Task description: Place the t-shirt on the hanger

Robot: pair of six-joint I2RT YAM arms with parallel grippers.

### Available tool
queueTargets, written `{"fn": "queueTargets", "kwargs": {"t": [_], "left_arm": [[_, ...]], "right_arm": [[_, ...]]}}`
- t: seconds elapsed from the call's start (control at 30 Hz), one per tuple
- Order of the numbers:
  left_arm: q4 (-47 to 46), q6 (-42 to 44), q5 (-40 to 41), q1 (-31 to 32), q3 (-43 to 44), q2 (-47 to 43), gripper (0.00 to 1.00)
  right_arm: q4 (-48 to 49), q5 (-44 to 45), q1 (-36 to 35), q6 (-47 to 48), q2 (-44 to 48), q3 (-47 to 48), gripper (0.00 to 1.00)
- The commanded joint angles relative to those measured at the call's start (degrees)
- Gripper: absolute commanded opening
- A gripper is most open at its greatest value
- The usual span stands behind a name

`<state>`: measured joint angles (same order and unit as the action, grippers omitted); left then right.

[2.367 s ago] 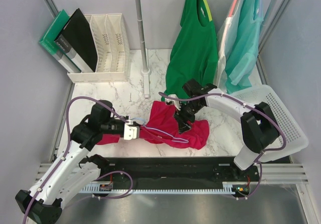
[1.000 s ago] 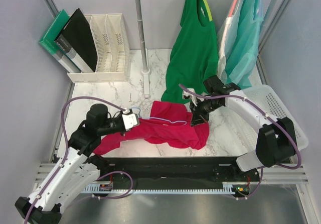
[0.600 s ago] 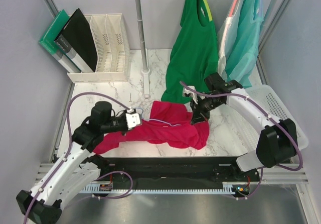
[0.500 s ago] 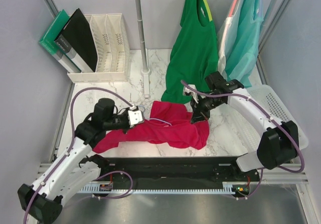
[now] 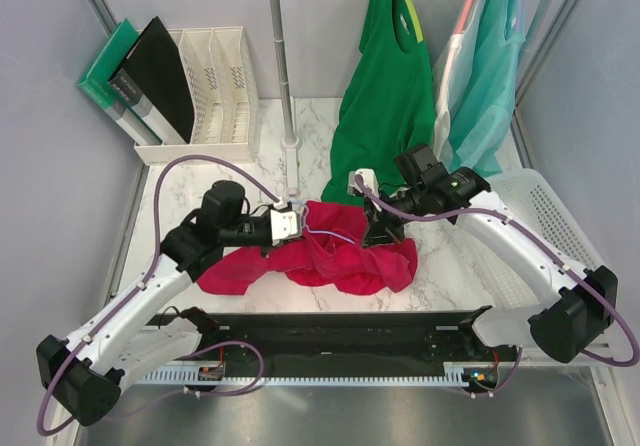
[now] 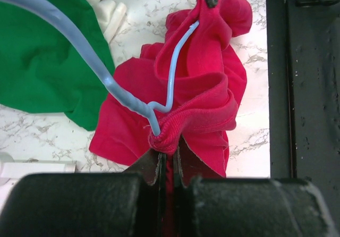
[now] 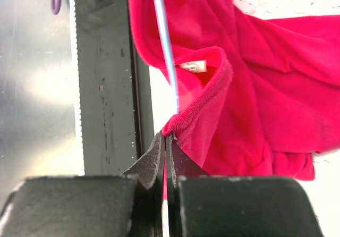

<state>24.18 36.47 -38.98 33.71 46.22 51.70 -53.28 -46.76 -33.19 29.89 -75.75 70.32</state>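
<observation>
The crimson t-shirt [image 5: 345,261] lies bunched on the marble table, lifted at its collar between both grippers. My left gripper [image 5: 299,222] is shut on the ribbed collar [image 6: 175,136], right where the light-blue wire hanger [image 6: 106,80] bends into the fabric. The hanger [image 5: 335,234] runs on through the neck opening towards my right gripper [image 5: 376,233]. In the right wrist view my right gripper [image 7: 169,139] is shut on the other side of the collar [image 7: 204,101], with the hanger wire [image 7: 166,40] passing just above its tips. Most of the hanger is hidden in the cloth.
A dark green t-shirt [image 5: 385,96] and a teal t-shirt [image 5: 495,76] hang from the rail behind, beside a steel pole [image 5: 285,76]. A white basket [image 5: 560,246] stands at the right, file holders [image 5: 205,91] at the back left, a black strip [image 5: 350,331] along the front edge.
Both grippers have moved, the left one right and away from the base, the right one up. The t-shirt has bunched up between them.
</observation>
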Motion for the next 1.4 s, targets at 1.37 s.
{"fn": "queueTargets", "kwargs": {"t": [1.37], "left_arm": [[-8.4, -8.1, -6.5, 0.5, 1.8, -1.2, 0.02]], "right_arm": [[5.3, 3.3, -2.7, 1.8, 1.1, 1.2, 0.24]]}}
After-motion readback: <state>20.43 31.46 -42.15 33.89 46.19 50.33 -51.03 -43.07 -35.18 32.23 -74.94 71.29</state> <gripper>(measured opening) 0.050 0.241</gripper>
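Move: Both hands hold opposite sides of the red T-shirt's collar. The hanger's exposed arm runs between them, its middle about 7 cm right of the left hand and level with it, and roughly 6 cm left and 2 cm ahead of the right hand. The hook stands some 5 cm ahead, 2 cm left and 4 cm above the left hand. The green shirt's hem lies about 14 cm straight ahead of the right hand and 8 cm lower. Easing forward about 1 cm, the right hand then parts its shut fingers to roughly a quarter open around the hanger's arm at the collar rim, rolling some 5 degrees and edging towards the left hand. The left hand keeps its pinch on collar and hanger, bobbing up about 2 cm, down 1 and up again. ##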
